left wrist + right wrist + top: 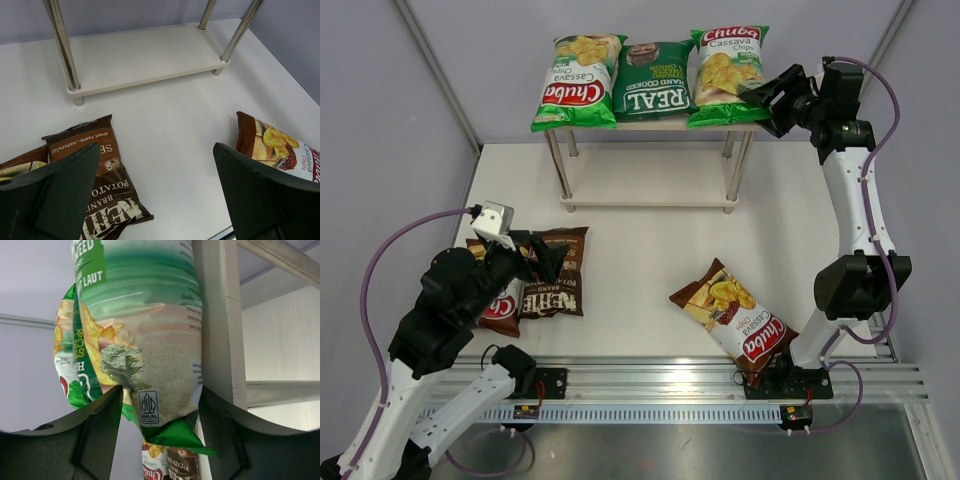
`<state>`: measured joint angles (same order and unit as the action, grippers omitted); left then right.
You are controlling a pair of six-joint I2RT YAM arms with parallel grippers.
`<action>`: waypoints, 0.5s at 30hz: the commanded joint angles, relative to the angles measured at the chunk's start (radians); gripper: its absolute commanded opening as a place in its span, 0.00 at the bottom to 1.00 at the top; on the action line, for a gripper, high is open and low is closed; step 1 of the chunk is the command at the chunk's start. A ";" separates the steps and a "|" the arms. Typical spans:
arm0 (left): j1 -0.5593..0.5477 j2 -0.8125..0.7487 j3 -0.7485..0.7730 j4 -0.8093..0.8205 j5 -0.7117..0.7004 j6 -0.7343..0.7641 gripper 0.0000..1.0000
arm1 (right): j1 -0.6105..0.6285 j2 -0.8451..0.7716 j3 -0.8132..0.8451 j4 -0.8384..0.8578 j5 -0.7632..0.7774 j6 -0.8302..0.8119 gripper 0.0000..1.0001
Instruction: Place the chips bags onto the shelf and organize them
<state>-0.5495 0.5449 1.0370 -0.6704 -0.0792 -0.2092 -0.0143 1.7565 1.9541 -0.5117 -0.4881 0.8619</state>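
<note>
The shelf carries three chips bags on its top board: a light-green Chuba, a dark-green REAL and a second light-green Chuba. My right gripper is at that last bag's right end. In the right wrist view its fingers stand apart on either side of the bag's bottom corner, gripper open. My left gripper hovers open over the dark-brown Kettle bag, with nothing between its fingers. A brown Chuba lies partly under the left arm. Another brown Chuba lies near the right arm's base.
The shelf's lower board is bare between its metal legs. Grey walls close in the back and sides. An aluminium rail runs along the table's near edge.
</note>
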 commanded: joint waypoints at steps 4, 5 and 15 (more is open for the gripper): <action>0.006 0.012 -0.003 0.060 0.035 0.013 0.99 | -0.053 -0.022 0.045 -0.044 -0.043 -0.069 0.77; 0.008 0.015 -0.005 0.060 0.036 0.013 0.99 | -0.056 -0.025 0.045 -0.050 -0.043 -0.076 0.80; 0.011 0.041 0.015 0.054 0.039 -0.021 0.99 | -0.093 -0.118 0.014 -0.082 -0.055 -0.152 1.00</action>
<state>-0.5434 0.5720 1.0370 -0.6571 -0.0528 -0.2150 -0.0986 1.7161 1.9644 -0.5644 -0.5179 0.7689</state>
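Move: The right hand straddles the near right corner of the seaweed chips bag, already lying on the shelf top; the bag's middle is about 6 cm ahead and 5 cm left, at hand height. Beside it, some 17 cm left and 5 cm ahead of the hand, lies the green Real bag, then the green-and-white Cuba bag about 29 cm left and 4 cm ahead. From the left hand, the seaweed bag is about 33 cm ahead, 31 cm right and slightly above. The right hand draws about 4 cm right, fingers spreading wide, coming free of the seaweed bag's near right corner. ##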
